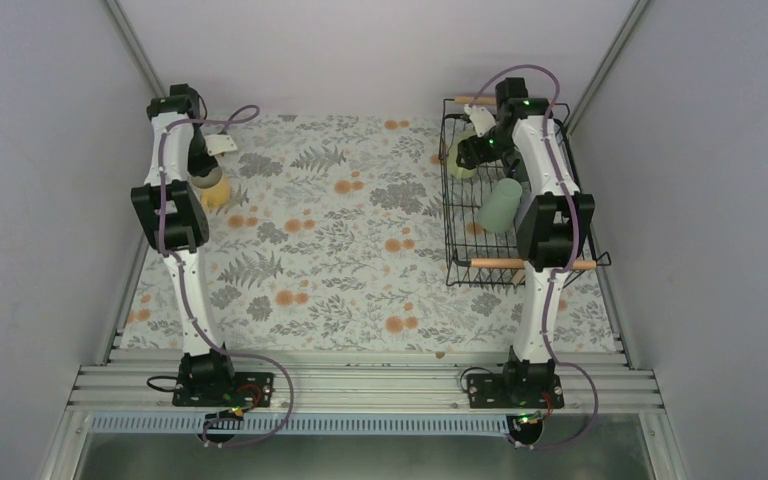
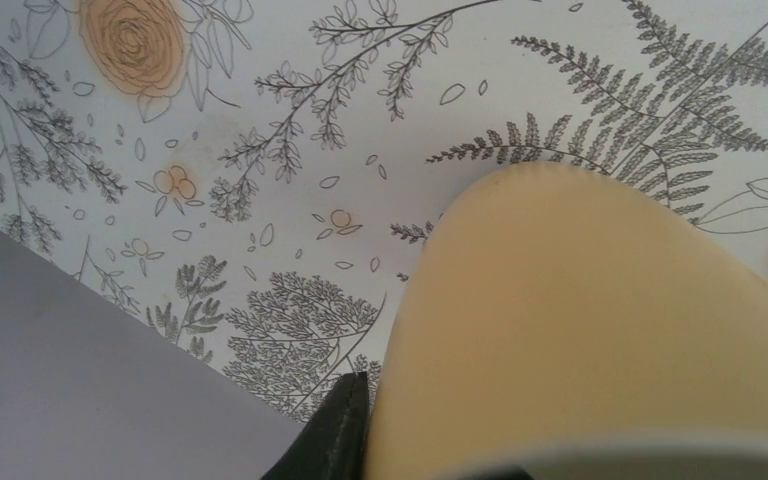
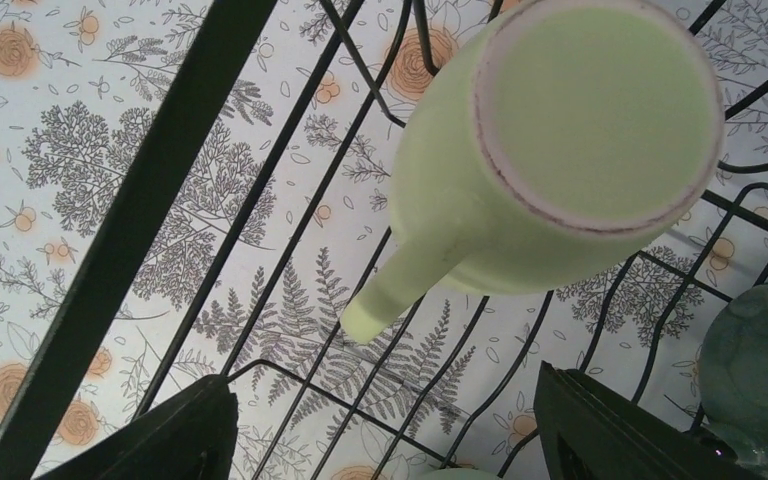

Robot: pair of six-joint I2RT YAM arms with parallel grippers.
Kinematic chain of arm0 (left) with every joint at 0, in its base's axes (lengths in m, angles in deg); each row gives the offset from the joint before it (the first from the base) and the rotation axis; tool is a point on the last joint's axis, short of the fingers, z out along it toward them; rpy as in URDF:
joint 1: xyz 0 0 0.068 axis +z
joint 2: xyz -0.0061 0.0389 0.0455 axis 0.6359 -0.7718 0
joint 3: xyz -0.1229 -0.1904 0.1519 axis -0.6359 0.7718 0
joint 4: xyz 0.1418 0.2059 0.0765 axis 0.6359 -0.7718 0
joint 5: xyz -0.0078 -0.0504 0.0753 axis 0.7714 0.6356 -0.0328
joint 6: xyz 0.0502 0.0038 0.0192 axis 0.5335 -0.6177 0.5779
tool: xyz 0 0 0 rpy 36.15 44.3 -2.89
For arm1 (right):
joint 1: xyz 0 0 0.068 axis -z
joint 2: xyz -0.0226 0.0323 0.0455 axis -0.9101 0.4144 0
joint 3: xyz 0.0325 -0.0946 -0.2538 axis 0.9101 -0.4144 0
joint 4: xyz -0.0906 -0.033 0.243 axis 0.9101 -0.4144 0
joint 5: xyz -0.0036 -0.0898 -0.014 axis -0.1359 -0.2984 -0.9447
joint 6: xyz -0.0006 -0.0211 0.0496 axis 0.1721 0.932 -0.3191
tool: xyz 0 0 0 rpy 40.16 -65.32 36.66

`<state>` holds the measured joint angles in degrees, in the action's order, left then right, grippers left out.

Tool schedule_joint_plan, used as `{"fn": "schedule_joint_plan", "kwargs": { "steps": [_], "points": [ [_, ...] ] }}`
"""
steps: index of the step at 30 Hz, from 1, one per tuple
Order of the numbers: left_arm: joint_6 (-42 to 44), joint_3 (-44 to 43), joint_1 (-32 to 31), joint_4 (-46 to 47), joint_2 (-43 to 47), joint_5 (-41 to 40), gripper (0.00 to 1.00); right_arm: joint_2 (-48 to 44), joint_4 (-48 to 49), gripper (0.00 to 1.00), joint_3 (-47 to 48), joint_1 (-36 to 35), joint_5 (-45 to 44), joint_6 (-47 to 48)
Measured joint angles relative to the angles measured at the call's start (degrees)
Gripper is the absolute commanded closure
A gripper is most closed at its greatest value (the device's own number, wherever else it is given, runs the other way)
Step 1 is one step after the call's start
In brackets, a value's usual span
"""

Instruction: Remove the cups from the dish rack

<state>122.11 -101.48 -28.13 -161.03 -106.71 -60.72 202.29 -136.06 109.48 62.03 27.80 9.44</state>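
Observation:
The black wire dish rack (image 1: 447,200) stands at the far right of the table. My right gripper (image 1: 468,150) hangs inside it, open, with nothing between its fingers (image 3: 185,435). Just ahead of it lies a light olive-green cup (image 3: 560,150), base toward the camera and handle (image 3: 385,295) pointing at the gap between the jaws. A mint cup (image 1: 500,205) and a dark green cup (image 3: 760,370) are also in the rack. At the far left, my left gripper (image 1: 205,172) is shut on a pale yellow cup (image 2: 600,330). One finger (image 2: 345,430) presses its outer wall; the other is hidden.
A floral cloth (image 1: 340,250) covers the table. The grey side wall (image 2: 60,350) runs close beside the left gripper and the yellow cup (image 1: 212,192). The rack's wooden handles (image 1: 500,263) lie at its near and far ends. A thick rack bar (image 3: 130,220) crosses the right wrist view.

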Motion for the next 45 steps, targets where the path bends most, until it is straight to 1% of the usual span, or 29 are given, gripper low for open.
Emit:
{"fn": "schedule_joint_plan", "kwargs": {
  "steps": [2, 3, 4, 5, 7, 9, 10, 13, 14, 15, 16, 17, 21, 23, 26, 30, 34, 38, 43, 45],
  "points": [
    [-0.15, -0.39, -0.02, 0.17, -0.15, 0.02, 0.79, 0.00, -0.33, 0.21, -0.07, 0.20, 0.44, 0.17],
    [-0.17, -0.48, -0.02, 0.35, -0.15, 0.02, 0.72, 0.00, -0.52, 0.20, -0.15, 0.20, 0.70, 0.17],
    [-0.26, -0.55, 0.00, 0.44, -0.15, 0.02, 0.63, 0.00, -0.72, 0.20, -0.33, 0.20, 1.01, 0.20],
    [-0.52, -0.61, 0.00, 0.48, -0.15, 0.07, 0.59, 0.00, -0.81, 0.20, -0.55, 0.20, 1.29, 0.20],
    [-0.33, -0.61, -0.02, 0.46, -0.07, 0.35, 0.57, 0.00, -0.90, 0.20, -0.96, 0.20, 1.57, 0.22],
    [-0.04, -0.59, -0.13, 0.35, 0.35, 0.92, 0.50, 0.00, -1.03, 0.21, -1.07, 0.20, 1.95, 0.22],
    [-0.02, -0.44, -0.20, 0.37, 0.81, 1.27, 0.49, 0.00, -1.01, 0.21, -1.07, 0.20, 2.34, 0.20],
    [0.50, 0.87, -0.61, 0.20, 3.76, 2.45, 0.47, 0.28, -1.05, 0.24, -0.76, 0.20, 3.28, 0.09],
    [0.66, 1.05, -0.83, 0.04, 5.05, 2.89, 0.45, 0.61, -1.03, 0.24, -0.35, 0.20, 3.52, -0.02],
    [0.83, 1.07, -0.98, -0.07, 6.14, 3.15, 0.32, 1.05, -0.94, 0.25, 0.00, 0.20, 3.74, -0.07],
    [1.01, 1.07, -1.18, -0.07, 7.23, 3.45, 0.05, 1.53, -0.87, 0.25, 0.44, 0.20, 3.91, -0.11],
    [1.22, 1.05, -1.42, -0.07, 8.37, 3.74, 0.01, 2.12, -0.79, 0.25, 0.81, 0.20, 4.00, -0.22],
    [1.18, 1.07, -2.51, -0.09, 12.98, 5.51, 0.00, 4.15, -0.17, 0.27, 1.60, 0.20, 3.85, -0.48],
    [1.03, 1.42, -3.37, 0.02, 15.32, 7.21, 0.00, 5.07, 0.61, 0.32, 1.62, 0.20, 3.32, -0.70],
    [0.20, 5.44, -5.79, 1.16, 20.70, 10.62, 0.00, 5.99, 1.09, 0.37, 1.62, 0.20, 1.79, -1.46],
    [-0.70, 14.86, -10.67, 5.16, 29.97, 15.47, 0.00, 6.08, 2.16, 0.53, 1.62, 0.20, -0.39, -2.58],
    [-1.16, 21.00, -14.78, 8.52, 36.33, 18.75, 0.00, 6.08, 3.10, 0.62, 1.62, 0.13, -2.47, -3.50],
    [-1.99, 22.36, -16.04, 10.80, 37.59, 20.39, 0.00, 5.25, 5.88, 0.72, -0.92, 0.13, -4.46, -3.78],
    [-2.99, 25.03, -16.57, 13.64, 38.23, 22.14, 0.00, 3.58, 9.42, 0.89, -5.31, 0.13, -7.26, -4.33],
    [-3.65, 28.15, -17.44, 15.98, 39.85, 22.58, 0.00, 3.04, 10.12, 0.96, -5.99, 0.13, -8.07, -4.07]
  ]
}}
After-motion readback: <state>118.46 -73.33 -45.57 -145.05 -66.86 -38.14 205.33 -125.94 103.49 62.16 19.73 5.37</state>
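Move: Beneath the right hand and a little ahead, the light green cup sits in the rack, its middle about 6 cm forward, level sideways and 7 cm down. From that hand the dark green cup is some 6 cm forward and 13 cm right; the mint cup is 6 cm back and 9 cm right, both about as low. Still in the left hand's fingers by its rim, the yellow cup has its middle about 2 cm back, 3 cm right and 4 cm below. Sinking about 5 cm with a little forward, the right hand brings its open fingers down to the light green cup's handle, then eases some 3 cm right while closing them until they pinch it. Meanwhile the left hand opens wide, lets go of the yellow cup's rim, rises about 20 cm and swings some 22 cm right, drawing slightly back and tilting, away from that cup. ##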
